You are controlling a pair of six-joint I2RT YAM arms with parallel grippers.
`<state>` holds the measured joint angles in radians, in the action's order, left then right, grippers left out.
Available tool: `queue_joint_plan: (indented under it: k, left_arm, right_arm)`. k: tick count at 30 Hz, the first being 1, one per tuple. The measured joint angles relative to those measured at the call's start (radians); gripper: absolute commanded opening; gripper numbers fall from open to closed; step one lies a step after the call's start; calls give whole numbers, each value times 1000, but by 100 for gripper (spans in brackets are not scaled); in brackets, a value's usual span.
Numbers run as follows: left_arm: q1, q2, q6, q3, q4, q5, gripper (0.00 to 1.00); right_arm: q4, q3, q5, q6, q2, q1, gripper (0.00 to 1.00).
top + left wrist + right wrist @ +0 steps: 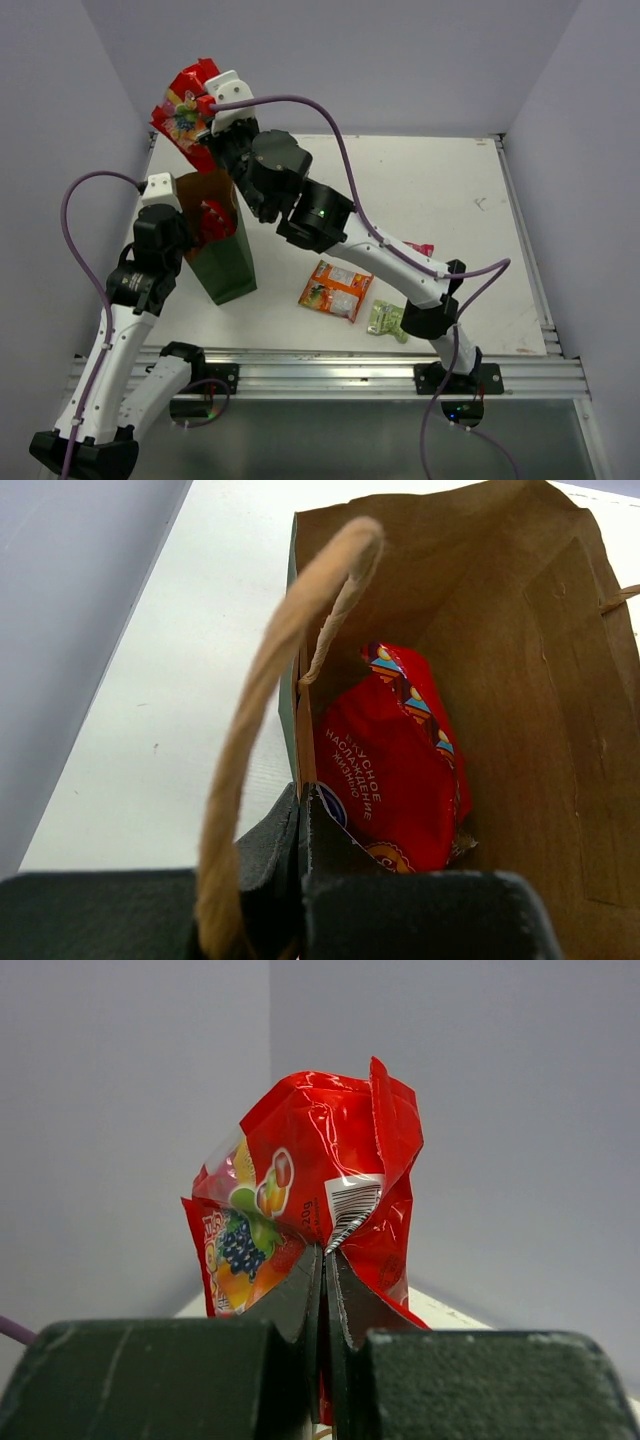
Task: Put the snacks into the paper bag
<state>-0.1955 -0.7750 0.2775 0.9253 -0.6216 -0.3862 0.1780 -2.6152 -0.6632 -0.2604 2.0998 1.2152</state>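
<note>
The dark green paper bag [225,265] stands upright at the table's left. One red packet [212,220] lies inside it, also seen in the left wrist view [395,780] against the brown inner wall [520,660]. My left gripper [186,218] is shut on the bag's left rim [300,815], beside the loop handle [270,690]. My right gripper [207,104] is shut on the second red packet with fruit print [183,112], holding it high above and behind the bag; the right wrist view shows the gripper [325,1260] pinching that packet [310,1180].
The orange-white packet [335,289] and the small pale green packet [387,319] lie on the table near the front, under my right arm. The small pink packet [421,248] peeks out behind that arm. Grey walls stand at the left and back.
</note>
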Motion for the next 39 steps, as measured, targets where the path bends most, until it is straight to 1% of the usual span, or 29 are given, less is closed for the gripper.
queue_joint_plan:
  k: [3, 7, 12, 14, 17, 18, 19, 20, 21, 22, 24, 29, 31, 32, 33, 36, 37, 39]
  left_arm:
    - [0, 0, 0, 0, 0, 0, 0]
    - [0, 0, 0, 0, 0, 1, 0]
    - [0, 0, 0, -2, 4, 1, 0]
    - [1, 0, 0, -2, 7, 2, 0]
    - [2, 0, 0, -2, 12, 8, 0]
    - [2, 0, 0, -2, 13, 8, 0]
    - [3, 0, 0, -2, 12, 8, 0]
    - [4, -1, 0, -2, 12, 9, 0]
    - [4, -1, 0, -3, 13, 10, 0]
    - [5, -2, 0, -3, 14, 13, 0]
    - [5, -3, 0, -5, 15, 16, 0]
    - [6, -17, -6, -13, 4, 17, 0]
    - [6, -19, -8, -15, 7, 18, 0]
    - [5, -19, -8, -15, 10, 18, 0]
    - [5, -18, -8, -15, 13, 19, 0]
    - [5, -18, -8, -15, 13, 20, 0]
    - [5, -18, -8, -15, 13, 20, 0]
    - [5, -18, -8, -15, 13, 21, 0]
  right_arm:
    - [-5, 56, 7, 37, -1, 2, 0]
    - [3, 238, 31, 102, -33, 2, 0]
    - [78, 456, 55, 183, -55, 3, 0]
    - [111, 498, 59, 203, -57, 6, 0]
    - [155, 510, 72, 220, -59, 13, 0]
    - [163, 509, 82, 228, -63, 15, 23]
    - [174, 501, 93, 242, -65, 16, 34]
    - [178, 487, 109, 252, -68, 18, 52]
    - [179, 475, 115, 266, -70, 21, 59]
    - [181, 462, 126, 267, -75, 23, 63]
    - [182, 434, 135, 265, -92, 35, 67]
    - [185, 300, 113, 212, -132, 81, 69]
    - [184, 304, 85, 196, -191, 97, 72]
    - [180, 337, 66, 191, -239, 102, 77]
    - [169, 401, 44, 190, -303, 106, 79]
    - [129, 727, -33, 210, -551, 103, 82]
    - [141, 840, -60, 232, -628, 100, 82]
    - [149, 1030, -96, 289, -732, 89, 86]
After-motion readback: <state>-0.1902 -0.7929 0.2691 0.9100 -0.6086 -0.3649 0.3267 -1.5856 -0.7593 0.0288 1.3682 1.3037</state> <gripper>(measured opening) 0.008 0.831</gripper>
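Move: The fruit snack packet is already pinched in the right hand; the mouth of the paper bag lies some 28 cm below that hand, about 7 cm to its left and 3 cm ahead. A first red packet already sits deeper in the bag, about 39 cm below, 9 cm left and 4 cm ahead. The orange packet lies on the table, roughly 53 cm down, 19 cm right and 8 cm back. From the left hand, the mouth's centre is about 6 cm ahead and 6 cm right, level with it. The fruit packet is lowered by the right hand some 22 cm and slightly left into the bag's mouth, the wrist tipping down as it goes; there the fingers open wide and let go. The emptied hand rises about 17 cm while drawing back, then swings right and finally down, towards the orange packet. The left hand keeps its pinch on the bag's rim. ##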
